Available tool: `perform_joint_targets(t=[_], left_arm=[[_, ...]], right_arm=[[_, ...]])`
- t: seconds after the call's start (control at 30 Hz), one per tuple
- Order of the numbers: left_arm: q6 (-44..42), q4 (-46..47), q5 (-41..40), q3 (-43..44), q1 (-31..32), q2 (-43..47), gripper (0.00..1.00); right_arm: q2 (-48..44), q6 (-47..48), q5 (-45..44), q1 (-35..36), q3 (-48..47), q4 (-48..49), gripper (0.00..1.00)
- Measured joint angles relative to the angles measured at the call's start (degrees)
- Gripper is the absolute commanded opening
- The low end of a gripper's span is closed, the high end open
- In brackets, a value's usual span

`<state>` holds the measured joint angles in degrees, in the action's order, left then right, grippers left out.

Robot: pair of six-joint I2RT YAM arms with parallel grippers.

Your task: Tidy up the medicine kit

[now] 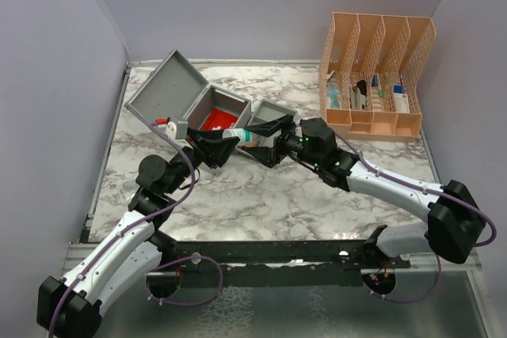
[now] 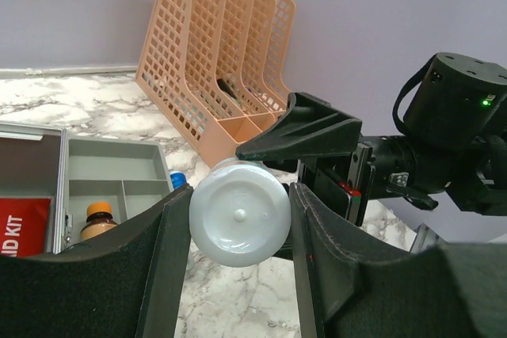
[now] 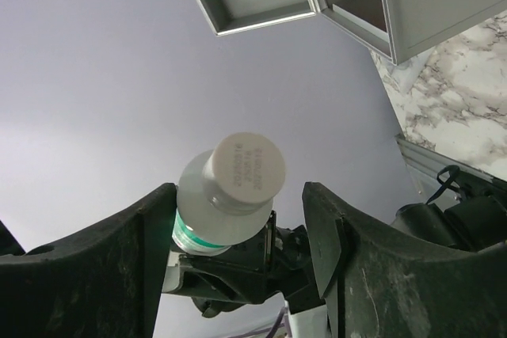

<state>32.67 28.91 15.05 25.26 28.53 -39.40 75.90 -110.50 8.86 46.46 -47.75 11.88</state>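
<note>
A white bottle (image 1: 242, 135) with a green band hangs level above the table, just in front of the medicine kit (image 1: 178, 85). My left gripper (image 1: 226, 145) is shut on the bottle's base end (image 2: 240, 223), both pads against its sides. My right gripper (image 1: 265, 137) faces it from the right, open, its fingers either side of the cap end (image 3: 242, 168). There the bottle lies against the left finger (image 3: 135, 251), with a gap to the right one. The kit stands open, lid tilted back, its grey divided tray (image 1: 273, 110) beside it.
A red first aid pouch (image 1: 215, 120) lies in the case. The tray (image 2: 119, 165) holds a brown bottle with an orange cap (image 2: 99, 219); a blue-capped item (image 2: 177, 180) stands just beside it. A peach slotted organizer (image 1: 372, 77) with medicine boxes stands at the back right.
</note>
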Motion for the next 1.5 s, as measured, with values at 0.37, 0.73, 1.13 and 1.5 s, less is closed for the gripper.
perform_joint_targets(t=[0.37, 0.73, 1.13, 1.5], left_arm=[[1.0, 0.7, 0.1, -1.1, 0.0, -0.1, 0.32], [5.2, -3.5, -3.4, -2.5, 0.1, 2.6, 0.86], [0.8, -37.4, -13.0, 4.0, 0.1, 14.4, 0.88], [-2.2, -47.3, -13.3, 4.7, 0.1, 22.1, 0.88]], right_arm=[[1.8, -1.1, 0.0, 0.0, -1.5, -1.6, 0.35], [0.8, 2.8, -4.7, 0.0, -1.4, -5.6, 0.29], [-10.8, 25.2, -26.4, -0.6, 0.0, -26.4, 0.29], [2.7, 54.8, -35.1, -2.5, -14.1, -33.0, 0.29]])
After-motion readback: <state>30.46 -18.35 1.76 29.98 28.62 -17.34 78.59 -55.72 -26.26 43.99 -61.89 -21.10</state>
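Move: The white bottle with the green label is in the left hand's grip, its middle about 4 cm to that hand's right and level. It sticks between the right hand's still-open fingers, its middle some 3 cm to the right hand's left. From the right hand, the grey tray lies about 15 cm ahead, 5 cm right and 22 cm below. The brown bottle in the tray is 11 cm ahead, and the open box 15 cm ahead and 13 cm left. The right fingers close on the cap end of the white bottle. Only then do the left fingers open and let go, and the left hand draws off left, down and back, about 10 cm in all, its tips dipping. The right hand keeps its pinch and carries the bottle some 12 cm right, sinking about 6 cm and then also going forward, towards the tray, while the wrist rolls some 70 degrees until the fingers point forward and down. ##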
